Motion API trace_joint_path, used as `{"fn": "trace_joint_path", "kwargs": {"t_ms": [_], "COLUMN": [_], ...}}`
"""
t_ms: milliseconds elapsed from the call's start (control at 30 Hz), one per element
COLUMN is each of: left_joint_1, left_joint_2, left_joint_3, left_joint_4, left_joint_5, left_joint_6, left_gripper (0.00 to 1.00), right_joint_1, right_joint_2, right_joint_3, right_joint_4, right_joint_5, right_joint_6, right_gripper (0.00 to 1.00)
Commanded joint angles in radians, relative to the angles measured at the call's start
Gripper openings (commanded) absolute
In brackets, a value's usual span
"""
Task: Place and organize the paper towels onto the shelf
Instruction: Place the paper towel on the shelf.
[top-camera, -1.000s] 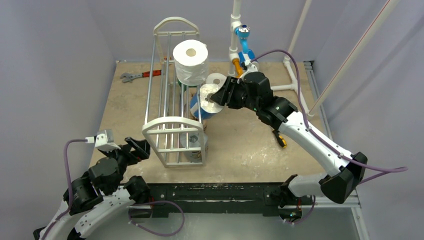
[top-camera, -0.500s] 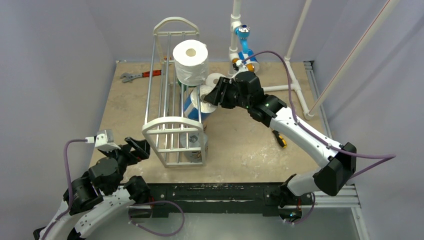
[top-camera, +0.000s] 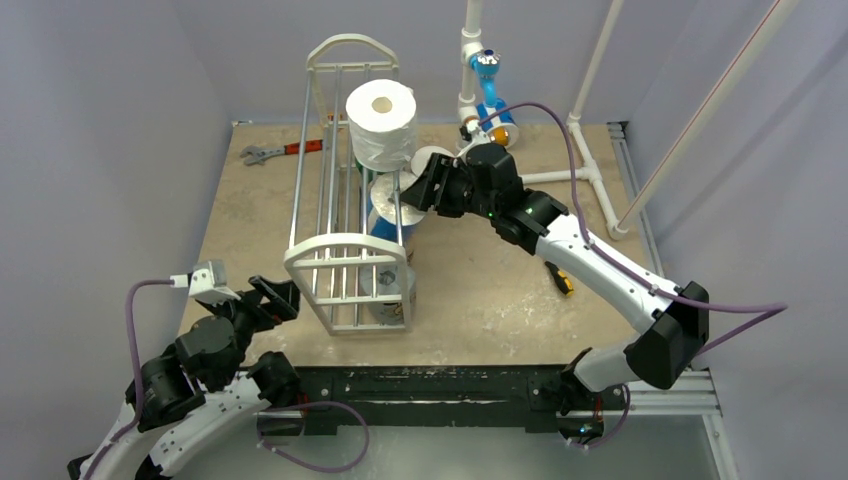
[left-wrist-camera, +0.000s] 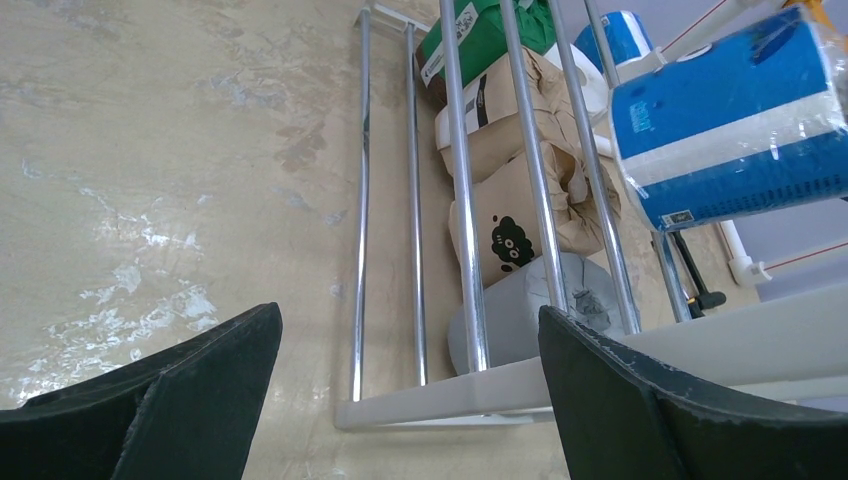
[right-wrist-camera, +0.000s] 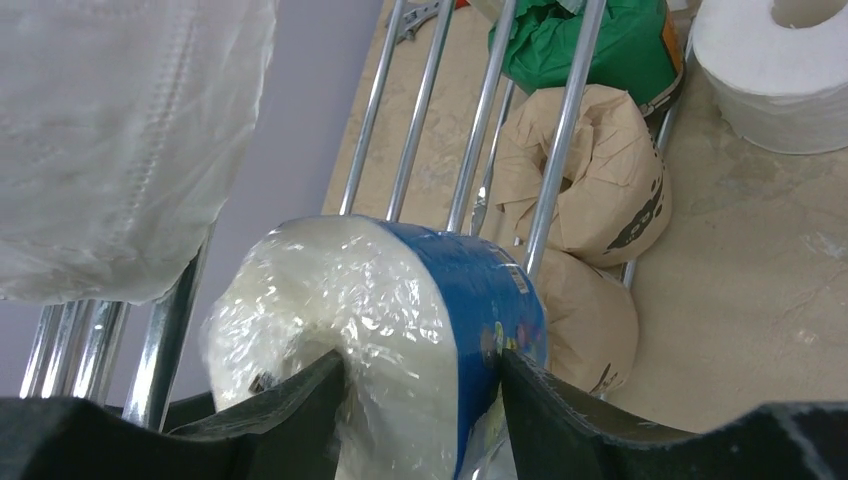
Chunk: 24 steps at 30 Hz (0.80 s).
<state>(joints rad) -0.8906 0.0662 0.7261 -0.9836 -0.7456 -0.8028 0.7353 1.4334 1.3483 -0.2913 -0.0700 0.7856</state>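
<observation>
The shelf (top-camera: 345, 262) stands mid-table, its long side running away from me. A plain white roll (top-camera: 381, 122) sits upright on its top rods. My right gripper (top-camera: 415, 190) reaches in from the shelf's right side and is opening around a blue-white wrapped roll (top-camera: 385, 215), which rests on the middle rods. In the right wrist view one finger (right-wrist-camera: 300, 400) is at the roll's (right-wrist-camera: 420, 300) end face and the other its blue side. Green (left-wrist-camera: 470, 35), tan (left-wrist-camera: 510, 200) and grey (left-wrist-camera: 530, 310) rolls lie on the bottom tier. My left gripper (top-camera: 270, 298) hangs open near the shelf's front left corner.
Another white roll (top-camera: 432, 157) stands on the table behind the right gripper. A wrench (top-camera: 280, 150) lies at the back left. A white pipe frame with blue and orange fittings (top-camera: 480, 70) rises at the back right. A small yellow-black tool (top-camera: 560, 278) lies under the right arm.
The right arm has reached left and carried the blue-white roll a little further in between the shelf's rods. The left arm has not moved.
</observation>
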Motion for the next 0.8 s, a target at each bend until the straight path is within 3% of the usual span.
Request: {"fn": "trace_joint_path", "kwargs": {"t_ms": [0, 433, 767], "left_joint_1": [-0.002, -0.002, -0.002], "left_joint_2": [-0.007, -0.003, -0.011], "left_joint_3": [0.004, 0.007, 0.025], "left_joint_4": [0.005, 0.005, -0.022], "left_joint_5": [0.006, 0.009, -0.008], "left_joint_6": [-0.013, -0.010, -0.011], "left_gripper": [1.00, 0.99, 1.00], "right_joint_1": [0.009, 0.009, 0.007], "right_joint_2": [-0.027, -0.061, -0.306], "right_joint_3": [0.035, 0.032, -0.043], "right_joint_4": [0.061, 0.016, -0.157], "right_joint_5": [0.004, 0.020, 0.084], "right_joint_6": [0.014, 0.011, -0.068], "right_gripper": [0.58, 0.73, 0.83]}}
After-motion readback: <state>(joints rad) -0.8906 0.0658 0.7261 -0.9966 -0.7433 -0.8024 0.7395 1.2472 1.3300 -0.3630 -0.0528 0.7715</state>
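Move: The blue-wrapped paper towel, still between the right fingers at its upper rim, has its middle about 4 cm left of the right hand, 1 cm ahead and 4 cm below, over the rails of the shelf's lower tier. A white roll on the upper tier stands some 9 cm ahead, 4 cm left and 10 cm higher; another is on the table about 16 cm ahead, 5 cm right and 22 cm below. From the idle left hand, the blue towel lies about 16 cm ahead, 21 cm right and 2 cm higher. The right hand stays almost in place at the side of the shelf while its fingers spread from about half to nearly wide open, letting go of the blue paper towel's rim. Then it quickens up and away from the shelf, rising about 5 cm while drawing back and to the right some 3 cm each, with the wrist tipping up only slightly and both fingers clear of the towel. ##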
